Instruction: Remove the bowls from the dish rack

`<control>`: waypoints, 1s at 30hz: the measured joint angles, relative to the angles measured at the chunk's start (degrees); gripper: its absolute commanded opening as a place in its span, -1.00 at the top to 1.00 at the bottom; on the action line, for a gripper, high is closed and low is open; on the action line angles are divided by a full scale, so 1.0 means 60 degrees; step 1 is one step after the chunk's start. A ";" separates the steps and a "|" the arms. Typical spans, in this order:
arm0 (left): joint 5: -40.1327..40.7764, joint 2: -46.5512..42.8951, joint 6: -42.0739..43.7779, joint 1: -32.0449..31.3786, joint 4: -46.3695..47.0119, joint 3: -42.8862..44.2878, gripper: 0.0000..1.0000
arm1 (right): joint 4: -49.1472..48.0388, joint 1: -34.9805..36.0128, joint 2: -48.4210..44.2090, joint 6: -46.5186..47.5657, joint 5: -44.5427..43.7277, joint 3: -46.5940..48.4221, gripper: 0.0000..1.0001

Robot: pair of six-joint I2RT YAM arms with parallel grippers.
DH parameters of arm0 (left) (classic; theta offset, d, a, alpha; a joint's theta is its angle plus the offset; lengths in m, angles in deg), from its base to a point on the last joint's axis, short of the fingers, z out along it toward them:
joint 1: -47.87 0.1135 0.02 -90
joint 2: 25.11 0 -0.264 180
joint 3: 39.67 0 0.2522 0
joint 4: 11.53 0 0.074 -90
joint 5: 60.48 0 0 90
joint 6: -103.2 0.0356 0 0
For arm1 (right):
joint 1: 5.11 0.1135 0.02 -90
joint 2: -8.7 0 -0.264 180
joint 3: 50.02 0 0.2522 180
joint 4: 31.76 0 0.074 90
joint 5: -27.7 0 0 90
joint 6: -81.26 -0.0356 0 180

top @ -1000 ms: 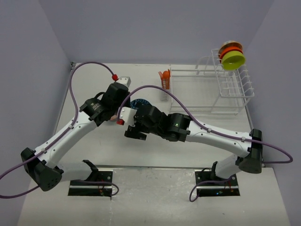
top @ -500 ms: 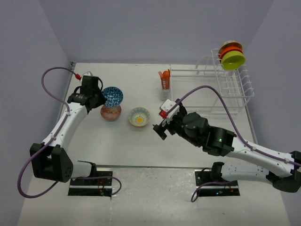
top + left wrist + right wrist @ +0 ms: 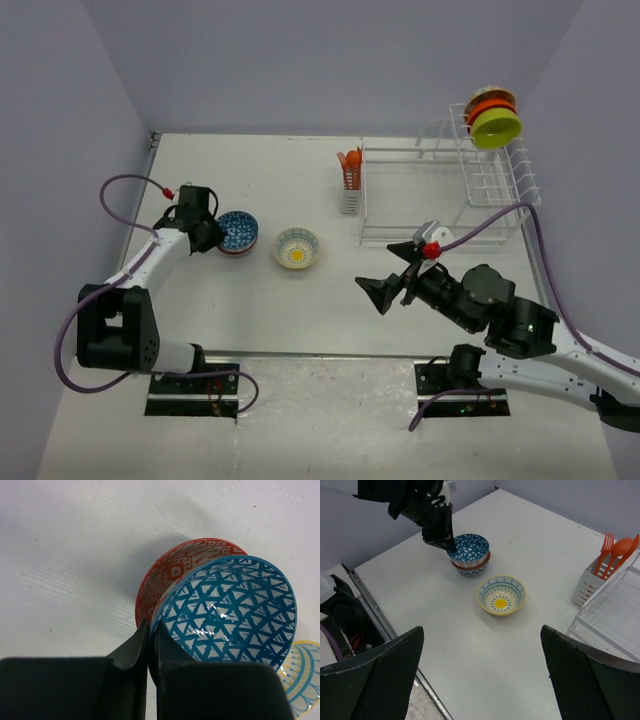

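Observation:
My left gripper [image 3: 207, 233] is shut on the rim of a blue-patterned bowl [image 3: 239, 229] that sits nested in a red-patterned bowl [image 3: 172, 569] on the table's left side. The wrist view shows the fingers [image 3: 134, 647] pinching the blue bowl's [image 3: 231, 611] near rim. A cream bowl with a yellow centre [image 3: 297, 248] stands upright to their right. My right gripper [image 3: 393, 272] is open and empty, raised over the table's middle front. The white dish rack [image 3: 448, 198] at the back right holds a lime-green bowl [image 3: 497, 128] and an orange bowl [image 3: 489, 104] on edge.
A small caddy [image 3: 350, 182] with orange utensils hangs on the rack's left end. In the right wrist view the stacked bowls [image 3: 469, 555], the cream bowl [image 3: 501, 595], the caddy [image 3: 592, 582] and the rack's corner [image 3: 620, 615] show. The table's near edge is a metal rail [image 3: 395, 630].
The left gripper has lowered the blue bowl from a tilt above the red bowl down into it. The right arm has drawn back rightward and toward the near edge, open.

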 measured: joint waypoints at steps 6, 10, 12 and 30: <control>0.0036 0.0000 0.0000 0.0146 0.0448 -0.0339 0.88 | 0.0124 0.0000 -0.0033 -0.0211 0.0313 -0.0106 -0.97; 0.0029 0.0000 0.0004 0.0200 0.0714 -0.0499 0.80 | 0.0168 0.0000 -0.0033 -0.0284 0.0499 -0.0193 -0.98; -0.0004 0.0000 0.0000 0.0215 0.0809 -0.0546 0.77 | 0.0168 0.0000 -0.0036 -0.0306 0.0543 -0.0200 -0.98; -0.0186 -0.1013 -0.0204 0.0251 0.1144 -0.0685 -0.99 | 0.0157 -0.0106 0.0747 -0.0732 0.0470 -0.0233 -0.98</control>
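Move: My left hand still pinches the near-left rim of the blue bowl, its middle about 6 cm to the right, 3 cm ahead and 2 cm below. The red bowl it is meant for lies roughly 6 cm right, 2 cm ahead and 6 cm down; the yellow-rimmed bowl stands some 25 cm right and 2 cm back, on the table. From my empty right hand the red bowl is about 38 cm left, 22 cm ahead and 28 cm below. With my left hand I let the blue bowl down the last 1 cm into the red bowl, ease my fingers wide open to let go of its rim, then lift about 3 cm clear, the fingertips tilting up some 10 degrees. Meanwhile my right hand, empty and open, sinks roughly 3.5 cm and drifts about 2 cm left. ##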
